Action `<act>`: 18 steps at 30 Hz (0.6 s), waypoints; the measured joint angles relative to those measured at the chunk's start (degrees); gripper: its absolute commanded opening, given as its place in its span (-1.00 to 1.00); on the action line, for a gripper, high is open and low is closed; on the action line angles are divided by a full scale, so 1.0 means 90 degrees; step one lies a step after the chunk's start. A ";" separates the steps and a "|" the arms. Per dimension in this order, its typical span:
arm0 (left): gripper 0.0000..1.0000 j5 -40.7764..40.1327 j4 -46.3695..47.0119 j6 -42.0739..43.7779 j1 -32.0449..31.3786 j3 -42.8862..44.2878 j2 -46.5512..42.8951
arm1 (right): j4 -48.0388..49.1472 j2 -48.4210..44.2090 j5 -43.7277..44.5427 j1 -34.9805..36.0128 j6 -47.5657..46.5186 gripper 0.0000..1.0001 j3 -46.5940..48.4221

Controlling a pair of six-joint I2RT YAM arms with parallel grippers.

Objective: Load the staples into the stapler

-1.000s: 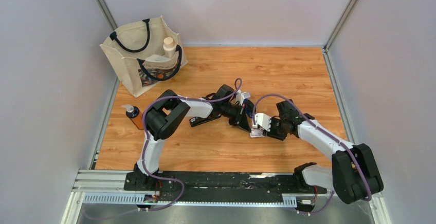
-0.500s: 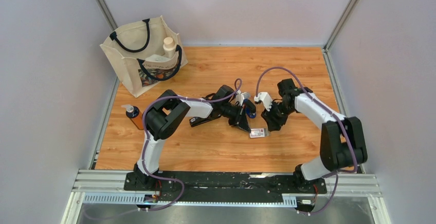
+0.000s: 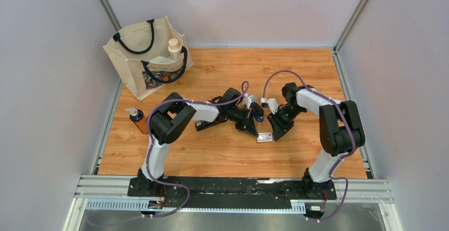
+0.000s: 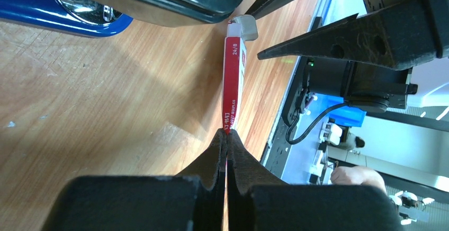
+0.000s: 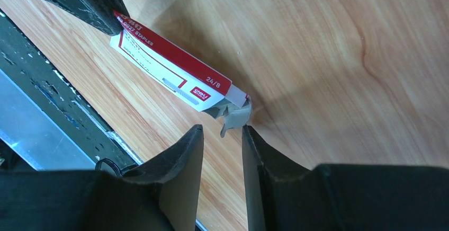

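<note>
The staples box (image 3: 266,137), flat and white with red print, is held just above the wooden table (image 3: 296,77) near the middle. My left gripper (image 4: 226,134) is shut, pinching the near end of the staples box (image 4: 233,82). My right gripper (image 5: 222,130) stands open at the box's other end, and the grey end flap (image 5: 234,116) hangs between its fingertips without being clamped. The staples box (image 5: 169,67) runs from there to the left fingertip (image 5: 98,8). The stapler (image 4: 79,16), blue and black, sits just beyond the box; the top view shows the stapler (image 3: 257,114) between both grippers (image 3: 253,130) (image 3: 276,129).
A cream tote bag (image 3: 148,56) holding a bottle stands at the back left. An amber pump bottle (image 3: 138,120) stands by the left wall. A black rail (image 3: 227,186) runs along the near edge. Grey walls close in three sides.
The right arm has folded back, its elbow swinging in from the right. Its gripper narrowed slightly at the box's flap. The left arm has stayed still.
</note>
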 measured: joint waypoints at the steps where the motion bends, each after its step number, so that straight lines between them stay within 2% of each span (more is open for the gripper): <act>1: -1.00 0.0000 0.0005 -0.0002 0.0000 0.0000 0.0007 | 0.0012 0.0000 -0.0015 -0.0002 0.0056 -0.33 0.0000; 11: -1.00 0.0000 0.0046 -0.0007 0.0000 -0.0002 0.0044 | 0.0345 0.0000 0.0136 -0.0017 0.0505 -0.51 -0.0007; 18: -1.00 -0.0005 0.0046 -0.0027 0.0000 -0.0002 0.0046 | 0.0469 0.0017 0.0240 -0.0015 0.0682 -1.00 -0.0007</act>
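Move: The torn end flap of the staple box, the right hand's target, lies almost between its open fingertips, about 1 cm ahead and 1 cm left at the same height. The box's middle is some 4 cm left of that hand and 1 cm ahead; the blue stapler stands roughly 11 cm ahead and 9 cm left, 1 cm lower. From the left hand, which already grips the box's far end, the flap lies about 7 cm right, 1 cm back and 2 cm lower. The staple box's torn end flap gets pinched by the right fingertips: the right hand eases forward about 1.5 cm to bring the flap between them, turning some 5 degrees clockwise, while the fingers go from about a third open to nearly shut. The left hand stays in place and keeps its closed grip on the opposite end of the box. ##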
